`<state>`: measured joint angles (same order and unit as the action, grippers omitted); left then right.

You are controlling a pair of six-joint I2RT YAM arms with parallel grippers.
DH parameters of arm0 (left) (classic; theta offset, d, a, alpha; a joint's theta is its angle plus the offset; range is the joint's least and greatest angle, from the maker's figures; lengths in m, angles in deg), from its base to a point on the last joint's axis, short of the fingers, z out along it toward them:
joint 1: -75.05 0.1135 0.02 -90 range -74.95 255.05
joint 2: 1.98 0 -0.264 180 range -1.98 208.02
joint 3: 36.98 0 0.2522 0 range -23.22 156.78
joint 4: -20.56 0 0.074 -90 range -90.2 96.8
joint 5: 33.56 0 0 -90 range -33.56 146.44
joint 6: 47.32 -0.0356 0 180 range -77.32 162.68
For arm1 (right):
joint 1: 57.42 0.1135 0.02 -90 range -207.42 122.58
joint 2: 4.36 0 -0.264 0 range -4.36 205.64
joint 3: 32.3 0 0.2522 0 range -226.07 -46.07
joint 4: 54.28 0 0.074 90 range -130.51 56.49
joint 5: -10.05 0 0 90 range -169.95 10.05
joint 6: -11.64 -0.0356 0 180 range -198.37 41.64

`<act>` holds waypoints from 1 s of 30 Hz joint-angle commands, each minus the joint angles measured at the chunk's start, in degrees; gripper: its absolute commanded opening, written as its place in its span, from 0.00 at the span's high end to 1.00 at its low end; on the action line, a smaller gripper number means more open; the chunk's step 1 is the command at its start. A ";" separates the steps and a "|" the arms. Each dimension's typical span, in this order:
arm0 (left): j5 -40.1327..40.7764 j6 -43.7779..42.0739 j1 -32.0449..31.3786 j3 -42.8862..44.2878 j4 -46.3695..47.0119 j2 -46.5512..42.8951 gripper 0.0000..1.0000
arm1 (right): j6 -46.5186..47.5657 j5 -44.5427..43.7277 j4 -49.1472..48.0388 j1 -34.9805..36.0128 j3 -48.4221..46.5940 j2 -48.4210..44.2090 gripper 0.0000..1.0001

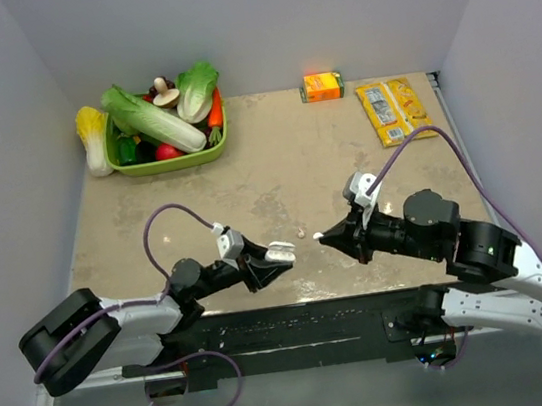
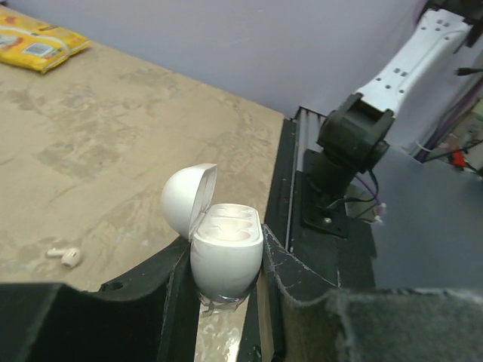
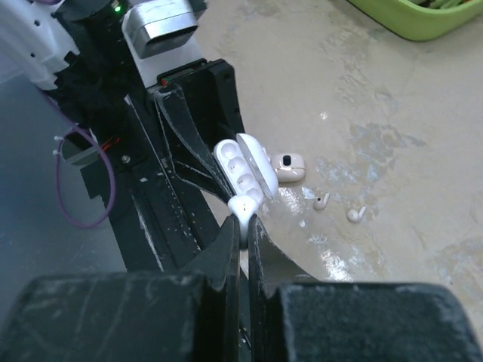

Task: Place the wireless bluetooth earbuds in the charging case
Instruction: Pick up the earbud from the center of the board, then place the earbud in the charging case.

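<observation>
The charging case [image 2: 226, 256] is a glossy white oval with its lid [image 2: 189, 200] flipped open and both wells empty. My left gripper [image 2: 226, 283] is shut on its lower body and holds it upright above the table's near edge [image 1: 280, 253]. My right gripper [image 3: 244, 219] is shut on one small white earbud [image 3: 244, 204], pinched at the fingertips. That earbud sits to the right of the open case [image 3: 245, 170], a few centimetres from its rim. In the top view the right gripper [image 1: 318, 238] points left at the case. Two more earbuds [image 3: 321, 200] [image 3: 356, 214] lie on the table beyond.
A small beige piece with a dark spot [image 3: 289, 166] lies on the table behind the case. A green basket [image 1: 169, 162] of toy vegetables stands at the back left. An orange box [image 1: 322, 86] and a yellow packet [image 1: 394, 110] lie at the back right.
</observation>
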<state>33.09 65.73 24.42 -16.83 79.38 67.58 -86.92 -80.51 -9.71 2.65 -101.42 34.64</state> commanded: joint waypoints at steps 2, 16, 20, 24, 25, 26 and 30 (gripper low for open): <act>-14.41 5.16 1.94 6.69 16.55 0.67 1.00 | 5.83 8.56 4.35 2.14 -3.62 3.62 1.00; -25.60 9.30 4.14 15.31 6.62 -0.83 1.00 | 6.45 9.70 1.28 4.61 -3.45 7.14 1.00; -26.21 9.21 4.14 15.40 5.91 -0.65 1.00 | 7.32 8.39 0.75 4.70 -3.97 8.10 1.00; -27.27 10.08 4.14 15.67 5.82 -0.04 1.00 | 8.03 8.12 0.13 5.05 -4.76 8.02 1.00; -27.36 10.35 4.14 15.75 6.17 0.22 1.00 | 8.20 8.12 0.22 4.97 -5.03 8.37 1.00; -27.79 10.61 4.14 15.84 6.35 0.40 1.00 | 8.21 8.12 0.57 5.05 -5.20 8.54 1.00; -28.41 11.58 4.14 16.28 6.96 0.84 1.00 | 8.29 7.77 0.48 5.58 -5.20 9.16 1.00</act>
<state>7.32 75.15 28.79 -3.28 80.43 68.10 -80.28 -71.61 -6.78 7.83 -104.48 43.21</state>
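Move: The open charging case, held in the left fingers, lies about 7 cm left of the right hand, some 13 cm below it and 1 cm ahead. On the table, roughly 28 cm below the right hand, a loose earbud lies 13 cm ahead and 4 cm left, and the closed case 10 cm ahead and 14 cm left. From the left hand, the earbud gripped by the right is about 7 cm right, 13 cm up and 1 cm back. Left raises the open case about 8 cm towards the gripped earbud, which right brings 5 cm left-and-back. ##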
